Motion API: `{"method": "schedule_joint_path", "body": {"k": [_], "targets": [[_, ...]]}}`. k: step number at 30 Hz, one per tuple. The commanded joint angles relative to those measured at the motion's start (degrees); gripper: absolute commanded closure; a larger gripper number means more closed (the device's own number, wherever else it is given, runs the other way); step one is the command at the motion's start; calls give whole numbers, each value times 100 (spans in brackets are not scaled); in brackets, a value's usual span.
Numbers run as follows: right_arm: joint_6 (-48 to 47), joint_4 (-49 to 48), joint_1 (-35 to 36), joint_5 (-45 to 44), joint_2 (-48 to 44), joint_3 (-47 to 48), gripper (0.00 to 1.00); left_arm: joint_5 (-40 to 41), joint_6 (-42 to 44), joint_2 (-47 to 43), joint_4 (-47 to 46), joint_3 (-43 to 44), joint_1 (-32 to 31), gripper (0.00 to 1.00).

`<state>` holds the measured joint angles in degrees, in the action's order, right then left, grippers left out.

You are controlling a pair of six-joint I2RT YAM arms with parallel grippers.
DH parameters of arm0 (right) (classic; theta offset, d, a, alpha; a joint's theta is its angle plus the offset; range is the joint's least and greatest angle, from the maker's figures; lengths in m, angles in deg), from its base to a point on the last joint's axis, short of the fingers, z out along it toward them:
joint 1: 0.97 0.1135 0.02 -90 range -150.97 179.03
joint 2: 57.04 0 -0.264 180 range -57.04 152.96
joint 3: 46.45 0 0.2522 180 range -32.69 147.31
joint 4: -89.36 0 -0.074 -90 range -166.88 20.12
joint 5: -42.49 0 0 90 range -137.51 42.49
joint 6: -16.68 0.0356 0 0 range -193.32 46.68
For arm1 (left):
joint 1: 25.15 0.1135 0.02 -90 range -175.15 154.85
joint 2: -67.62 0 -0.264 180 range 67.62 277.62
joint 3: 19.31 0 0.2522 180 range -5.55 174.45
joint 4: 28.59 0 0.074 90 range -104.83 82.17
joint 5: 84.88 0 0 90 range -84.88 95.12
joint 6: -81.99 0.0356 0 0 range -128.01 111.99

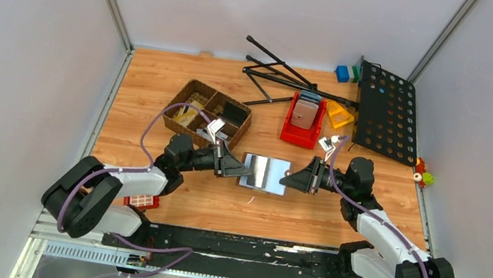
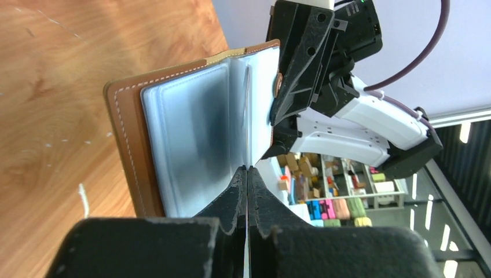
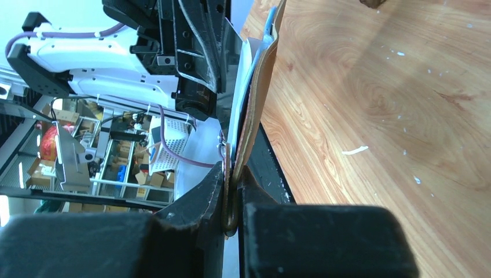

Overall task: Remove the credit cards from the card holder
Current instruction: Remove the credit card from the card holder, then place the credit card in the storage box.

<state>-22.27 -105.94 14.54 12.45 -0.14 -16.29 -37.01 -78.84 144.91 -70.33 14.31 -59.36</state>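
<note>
The card holder point(image 1: 264, 172) hangs open above the table between my two grippers, silvery sleeves facing up. In the left wrist view its brown cover point(image 2: 124, 127) and pale sleeves point(image 2: 197, 139) stand on edge. My left gripper point(image 2: 247, 169) is shut on a thin sheet seen edge-on, which looks like one of the sleeves. In the right wrist view the pale sleeves lie beside the brown cover point(image 3: 257, 98). My right gripper point(image 3: 234, 171) is shut on the holder's brown leather edge. From above, the left gripper point(image 1: 245, 171) and right gripper point(image 1: 286, 180) face each other.
A wicker basket point(image 1: 208, 111) stands behind the left arm. A red bin point(image 1: 303, 121) holding a pinkish slab sits at the back, with black stand legs point(image 1: 287, 80) and a perforated black panel point(image 1: 387, 114) to the right. A red gridded block point(image 1: 142, 201) lies by the left base.
</note>
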Motion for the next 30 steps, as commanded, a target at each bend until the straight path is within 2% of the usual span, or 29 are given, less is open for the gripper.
{"method": "schedule_joint_path", "body": {"k": [1,7,11,17,22,26,28,30], "targets": [[-240,161,-171,144,-90,-9,100,97,721,-546,1017,60,271,100],[-796,940,-223,-117,-97,146,100,-61,927,-931,1652,165,773,100],[-1233,1710,-262,-502,-90,347,100,263,1622,-1182,2979,620,1147,100],[-1372,2046,-340,-799,-226,399,100,2112,2171,-1299,4548,1487,1225,100],[-1491,2219,-342,-871,-308,485,100,4072,1345,-1112,5422,2166,1068,100],[-1521,2255,-357,-864,-316,527,100,5698,920,-524,6978,3394,601,100],[-1523,2260,-364,-856,-316,537,100,6225,639,-189,7710,4006,488,100],[-1525,2264,-369,-847,-327,545,100,6319,404,66,7942,4359,456,100]]}}
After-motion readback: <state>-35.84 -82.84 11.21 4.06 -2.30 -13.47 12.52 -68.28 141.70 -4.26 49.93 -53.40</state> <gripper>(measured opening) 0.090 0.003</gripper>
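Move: The basket, where the card pinched in the left hand is headed, has its middle about 18 cm ahead of that hand, 15 cm to its left and 12 cm below. The card holder's middle is roughly 5 cm to the left hand's right, 1 cm ahead and level; the red tray lies about 22 cm ahead, 15 cm right and 13 cm below. From the right hand, still gripping the holder, the holder's middle is some 5 cm left and 1 cm ahead, level, and the basket's middle about 18 cm ahead, 25 cm left and 12 cm below. Leftward and forward at first, then mostly forward in a quickening sweep, the left hand carries the pinched card away from the holder to over the basket, about 17 cm forward and 10 cm left, rising slightly late. Its fingers stay shut while the wrist swings some 50 degrees counter-clockwise and rolls its left side up. The right hand keeps its grip on the holder's edge, sinking about 4 cm and easing a little right. ##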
